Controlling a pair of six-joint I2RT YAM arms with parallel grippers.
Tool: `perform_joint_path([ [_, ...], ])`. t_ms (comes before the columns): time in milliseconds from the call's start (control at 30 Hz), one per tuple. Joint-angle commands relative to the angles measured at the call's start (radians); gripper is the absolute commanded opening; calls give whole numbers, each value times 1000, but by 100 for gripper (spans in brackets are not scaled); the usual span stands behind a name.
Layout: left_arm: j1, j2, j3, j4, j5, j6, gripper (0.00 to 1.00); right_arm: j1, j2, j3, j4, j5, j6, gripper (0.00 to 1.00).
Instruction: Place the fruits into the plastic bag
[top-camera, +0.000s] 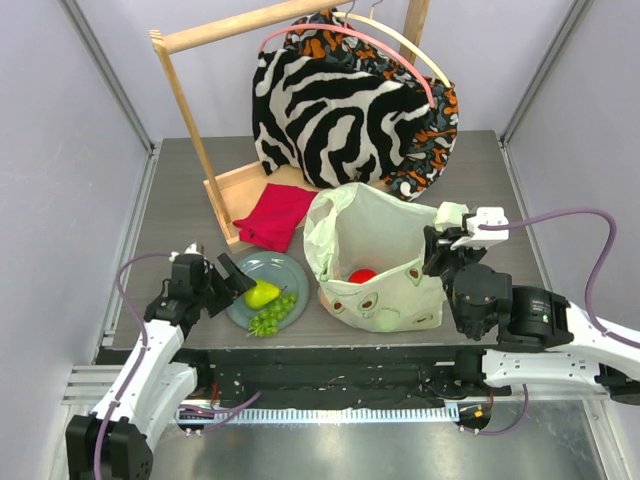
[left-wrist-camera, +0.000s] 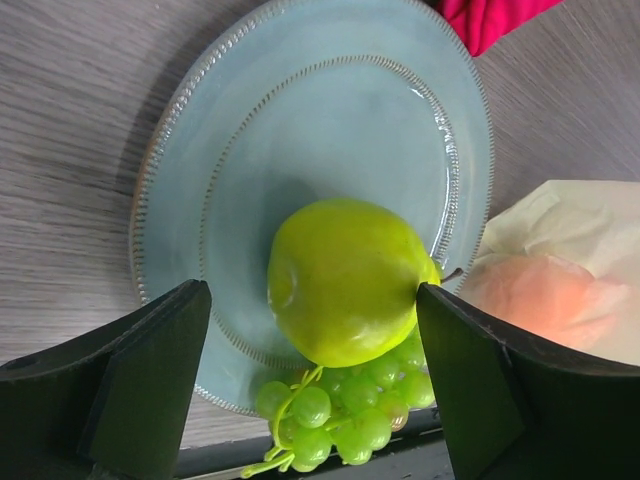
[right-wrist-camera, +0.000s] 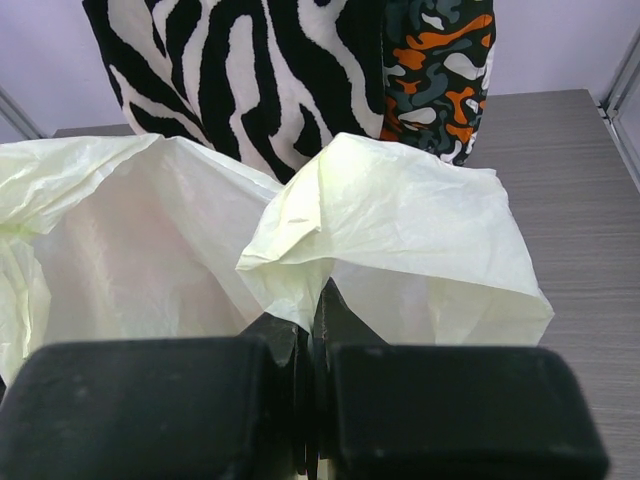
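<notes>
A green pear-shaped fruit (left-wrist-camera: 345, 280) lies on the grey-blue plate (left-wrist-camera: 300, 120), with a green grape bunch (left-wrist-camera: 345, 410) against its near side. My left gripper (left-wrist-camera: 315, 360) stands open astride the fruit; its right finger (left-wrist-camera: 490, 390) touches the fruit and the left finger (left-wrist-camera: 150, 380) is apart from it. From the top, fruit (top-camera: 262, 294), grapes (top-camera: 272, 314) and left gripper (top-camera: 235, 275) sit at front left. The plastic bag (top-camera: 375, 260) stands open with a red fruit (top-camera: 362, 275) inside. My right gripper (right-wrist-camera: 315, 300) is shut on the bag's rim (right-wrist-camera: 400, 220), holding it up.
A red cloth (top-camera: 272, 215) lies behind the plate. A wooden rack (top-camera: 200, 130) with zebra-striped fabric (top-camera: 330, 110) stands at the back. An orange-pink fruit (left-wrist-camera: 545, 295) shows through the bag's wall beside the plate. The table's front edge runs just below the plate.
</notes>
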Motion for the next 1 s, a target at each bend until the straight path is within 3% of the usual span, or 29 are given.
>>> perform_joint_path([
  [0,-14,31,-18,96,23,-24,86,0,-18,1,43,16,27,1],
  [367,-74,147,-9,196,45,-41,78,0,-18,0,48,16,20,1],
  [700,-77,100,-7,178,17,-39,42,0,-22,-14,49,16,30,1],
  [967,-77,-10,77,67,-62,-16,23,-2,-4,-2,58,1,16,1],
])
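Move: The pear's round end is almost between the left hand's open fingers, its middle about 3 cm to the right, 1 cm ahead and 2 cm below. The green grapes lie roughly 5 cm back and 4 cm right, 4 cm lower; the plastic bag's middle is some 28 cm right, 6 cm ahead and 4 cm higher. From the right hand, the pear is about 36 cm left, 2 cm ahead and 30 cm below. The left hand, fingers slanting forward and down, eases about 3 cm to its right, slightly forward and 1.5 cm down over the pear while the wide-open fingers close from both sides until they pinch its round body. Keeping that grip, the hand turns back and rises about 2 cm with a slight drift left, the fingers tipping up a few degrees, while the right hand stays put and keeps its hold on the bag's rim. ##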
